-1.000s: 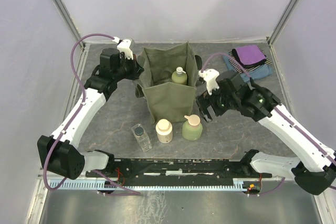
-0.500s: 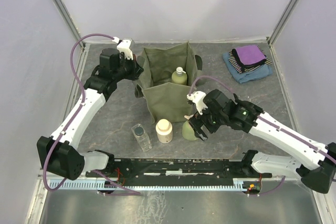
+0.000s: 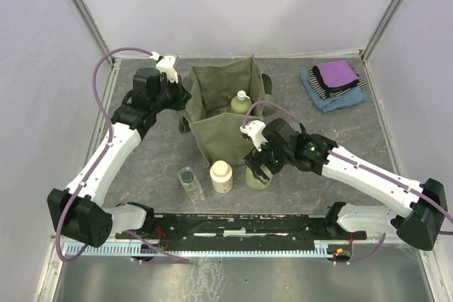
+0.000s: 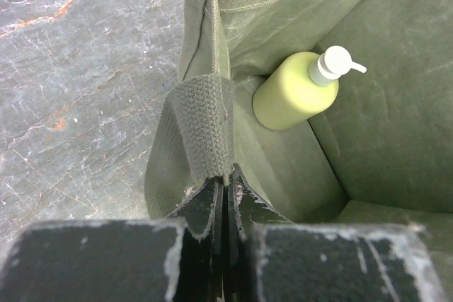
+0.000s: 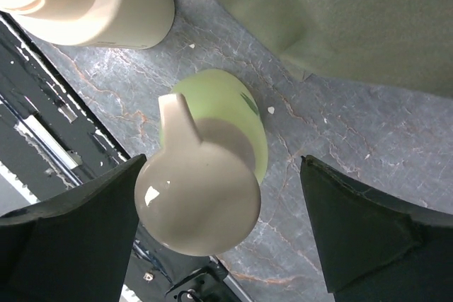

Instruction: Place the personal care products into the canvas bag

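Note:
The olive canvas bag (image 3: 228,126) stands open mid-table. The yellow-green pump bottle (image 3: 241,103) lies inside it, also in the left wrist view (image 4: 297,88). My left gripper (image 3: 181,95) is shut on the bag's left handle (image 4: 202,129). My right gripper (image 3: 259,163) is open directly above the round green bottle with the peach cap (image 5: 202,192), jaws on either side of the cap, not touching. The cream jar-like bottle (image 3: 221,176) and the clear square bottle with a dark cap (image 3: 190,184) stand in front of the bag.
Folded purple, striped and blue cloths (image 3: 334,83) lie at the back right. A black rail (image 3: 233,225) runs along the near edge just in front of the bottles. Grey walls enclose the table.
My right gripper has moved left and down from beside the bag to over the round green bottle, now hiding most of it in the top view. The left arm has held still.

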`<action>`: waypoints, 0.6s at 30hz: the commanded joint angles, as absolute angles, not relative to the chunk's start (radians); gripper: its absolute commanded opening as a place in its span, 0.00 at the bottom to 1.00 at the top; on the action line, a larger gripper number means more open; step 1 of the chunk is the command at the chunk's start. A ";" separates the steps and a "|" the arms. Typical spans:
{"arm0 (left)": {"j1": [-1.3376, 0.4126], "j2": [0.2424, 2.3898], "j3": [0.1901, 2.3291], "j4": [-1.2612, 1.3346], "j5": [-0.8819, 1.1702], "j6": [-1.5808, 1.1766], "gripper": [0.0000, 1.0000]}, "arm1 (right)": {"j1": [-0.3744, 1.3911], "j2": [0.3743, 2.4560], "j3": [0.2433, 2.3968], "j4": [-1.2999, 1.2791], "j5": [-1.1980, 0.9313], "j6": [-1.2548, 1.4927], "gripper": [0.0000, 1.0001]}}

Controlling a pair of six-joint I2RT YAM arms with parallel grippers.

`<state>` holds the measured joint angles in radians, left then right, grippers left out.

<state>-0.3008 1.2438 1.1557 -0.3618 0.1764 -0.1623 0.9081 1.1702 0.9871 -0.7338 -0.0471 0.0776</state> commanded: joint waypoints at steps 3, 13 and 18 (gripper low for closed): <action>-0.302 1.208 1.146 -0.385 0.146 -0.117 0.03 | 0.913 1.175 1.018 -0.676 -0.028 0.045 0.86; -0.303 1.223 1.154 -0.385 0.147 -0.119 0.03 | 0.913 1.179 1.023 -0.683 -0.051 0.051 0.21; -0.302 1.224 1.151 -0.385 0.149 -0.120 0.03 | 0.913 1.145 1.065 -0.751 -0.038 0.067 0.02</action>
<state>-0.3008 1.2362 1.1503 -0.3660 0.1593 -0.1581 0.9096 1.1790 0.9928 -0.7128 -0.0437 0.0521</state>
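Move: The green pump bottle stands right under the right hand, its pump head already between the open fingers and its middle about 1 cm ahead, 1 cm left and 6 cm below. From that hand the white bottle is some 11 cm left and level, the clear bottle about 20 cm left and 3 cm back, the canvas bag's middle roughly 16 cm ahead and 10 cm left. From the left hand the green bottle lies about 20 cm back, 20 cm right and 18 cm below. The green bottle's pump head gets pinched from both sides as the right fingers close from wide open to a little over half and stop on it. While closing, the right hand eases barely 1 cm forward and left, otherwise staying low and slanted over the bottle. The left hand stays shut on the bag's strap at its left rim. ##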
